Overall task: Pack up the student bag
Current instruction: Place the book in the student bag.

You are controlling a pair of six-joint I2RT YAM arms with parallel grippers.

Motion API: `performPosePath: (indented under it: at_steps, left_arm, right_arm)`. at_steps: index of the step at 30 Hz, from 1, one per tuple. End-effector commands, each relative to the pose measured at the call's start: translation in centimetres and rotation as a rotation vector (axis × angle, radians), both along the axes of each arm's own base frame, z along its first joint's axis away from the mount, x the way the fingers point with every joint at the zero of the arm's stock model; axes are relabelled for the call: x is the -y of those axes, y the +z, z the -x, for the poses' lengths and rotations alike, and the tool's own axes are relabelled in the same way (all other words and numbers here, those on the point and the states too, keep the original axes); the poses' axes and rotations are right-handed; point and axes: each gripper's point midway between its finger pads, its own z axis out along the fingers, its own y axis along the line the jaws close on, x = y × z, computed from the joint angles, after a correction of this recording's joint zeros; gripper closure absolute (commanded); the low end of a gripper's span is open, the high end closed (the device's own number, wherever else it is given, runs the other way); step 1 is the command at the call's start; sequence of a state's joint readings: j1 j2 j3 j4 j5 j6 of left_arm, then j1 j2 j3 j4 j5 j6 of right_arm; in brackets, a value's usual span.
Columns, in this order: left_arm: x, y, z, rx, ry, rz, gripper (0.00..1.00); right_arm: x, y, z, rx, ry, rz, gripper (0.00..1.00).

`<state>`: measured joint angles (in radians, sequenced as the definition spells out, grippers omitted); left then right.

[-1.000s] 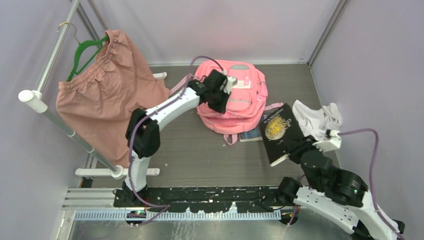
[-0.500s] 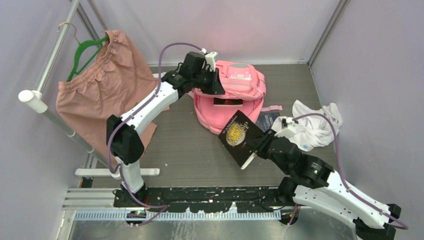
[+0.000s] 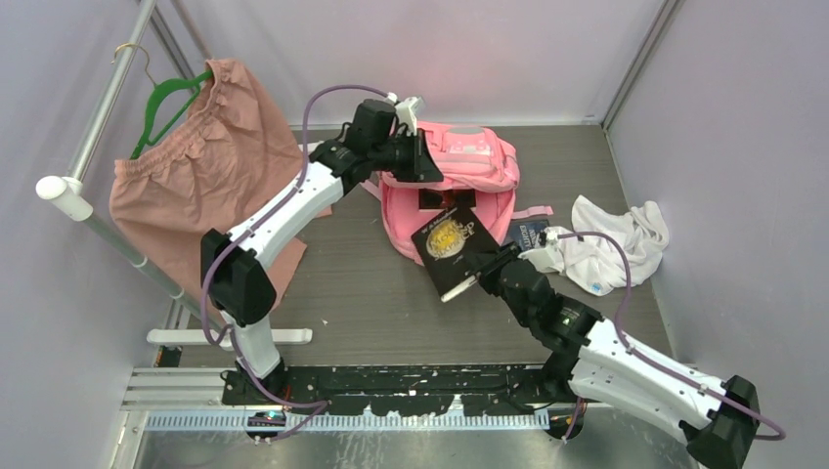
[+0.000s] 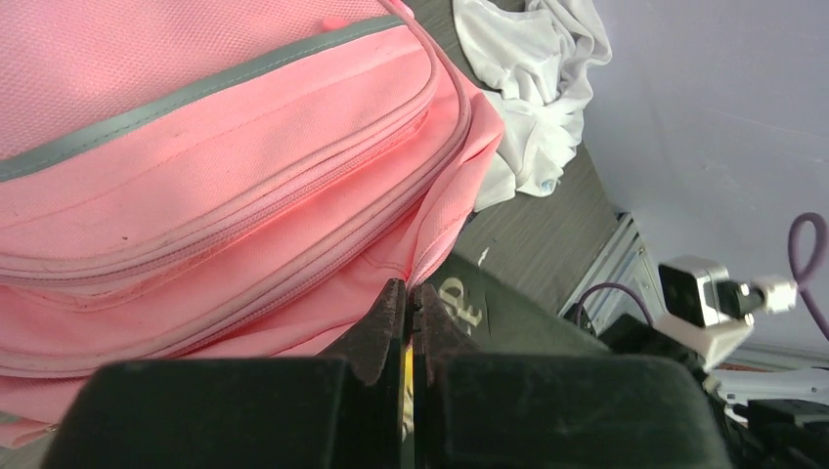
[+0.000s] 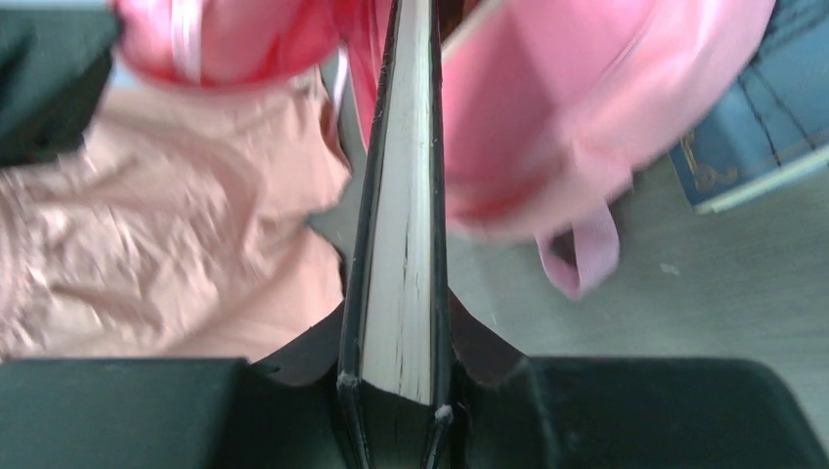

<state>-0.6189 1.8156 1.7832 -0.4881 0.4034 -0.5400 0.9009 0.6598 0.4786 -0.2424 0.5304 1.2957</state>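
Note:
The pink student bag (image 3: pixel 464 191) lies at the back middle of the table, its top flap raised and the pink inside showing under it, with a dark book in it. My left gripper (image 3: pixel 418 161) is shut on the bag's fabric edge (image 4: pixel 430 264) and holds it up; its tips (image 4: pixel 409 293) pinch the pink cloth. My right gripper (image 3: pixel 481 272) is shut on a black book with a gold emblem (image 3: pixel 448 244). It holds the book tilted, far end at the bag's opening. In the right wrist view the book's page edge (image 5: pixel 403 215) points into the pink bag (image 5: pixel 547 127) between my fingers (image 5: pixel 396 337).
A blue book (image 3: pixel 526 233) lies on the table right of the bag. A white cloth (image 3: pixel 614 239) is crumpled at the right. A dusty-pink garment (image 3: pixel 200 191) hangs on a green hanger from the rail (image 3: pixel 93 220) at the left.
My right arm has carried the black book left and forward, from the table's right side to the bag's opening. My left gripper has lifted the bag's flap, so the opening shows.

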Motion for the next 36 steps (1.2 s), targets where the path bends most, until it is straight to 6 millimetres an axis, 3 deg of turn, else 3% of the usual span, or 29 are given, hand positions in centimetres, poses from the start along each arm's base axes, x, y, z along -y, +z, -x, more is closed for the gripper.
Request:
performPosePath:
  at_steps: [1, 8, 12, 15, 16, 17, 19, 20, 22, 30, 36]
  left_arm:
    - [0.0, 8.8, 3.1, 0.143, -0.075, 0.168, 1.0]
    - [-0.3, 9.7, 4.9, 0.142, -0.103, 0.203, 1.0]
    - [-0.3, 10.1, 5.5, 0.137, -0.118, 0.218, 1.0]
    - [-0.6, 9.9, 5.7, 0.144, -0.106, 0.202, 1.0]
    - [-0.8, 9.8, 5.8, 0.147, -0.101, 0.197, 1.0]
    - [-1.1, 9.6, 5.7, 0.15, -0.089, 0.188, 1.0]
    - [-1.5, 9.3, 5.8, 0.153, -0.078, 0.174, 1.0]
    - [-1.7, 9.1, 5.8, 0.153, -0.072, 0.161, 1.0]
    - [-2.4, 8.4, 5.6, 0.155, -0.048, 0.116, 1.0]
    - [-4.2, 6.8, 4.3, 0.158, 0.021, 0.064, 1.0]
    - [-4.6, 6.3, 3.0, 0.149, 0.045, 0.064, 1.0]
  right_arm:
    - [1.5, 7.8, -5.6, 0.184, -0.209, -0.328, 0.99]
    - [3.2, 7.3, -11.0, 0.22, -0.361, -0.372, 0.99]
    - [1.9, 5.2, -14.6, 0.182, -0.405, -0.259, 0.99]
    - [-0.7, 4.0, -17.4, 0.126, -0.371, -0.194, 0.99]
    - [-1.5, 3.3, -18.1, 0.114, -0.354, -0.183, 0.94]
    - [-2.4, 2.7, -18.7, 0.105, -0.332, -0.183, 0.81]
    - [-4.2, 1.7, -19.9, 0.094, -0.262, -0.149, 0.34]
    - [-4.8, 0.8, -20.1, 0.05, -0.238, -0.117, 0.24]
    - [-5.2, -0.9, -19.4, -0.018, -0.195, -0.061, 0.19]
    - [-3.4, -1.3, -12.9, -0.071, -0.088, -0.049, 0.18]
    - [-3.6, -1.5, -7.9, -0.101, 0.108, 0.011, 0.12]
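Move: The right gripper holds the black Moonstone book by its near edge; the bag's opening lies about 13 cm ahead of it, 8 cm to its left and some 8 cm lower, with a dark book already inside, 2 cm beyond the opening's middle. The blue book lies about 7 cm ahead and 11 cm to the right gripper's right, near table level. From the left gripper, shut on the lifted flap, the opening is about 5 cm back, 1 cm left and 13 cm below. Drive the right gripper with the Moonstone book about 18 cm forward and some 5 cm down under the flap, swinging it right then left and turning about 20 degrees clockwise on the way in. Open the fingers deep inside, release the book and back out about 8 cm. Keep the left gripper shut on the flap, easing it back and up, then left. ##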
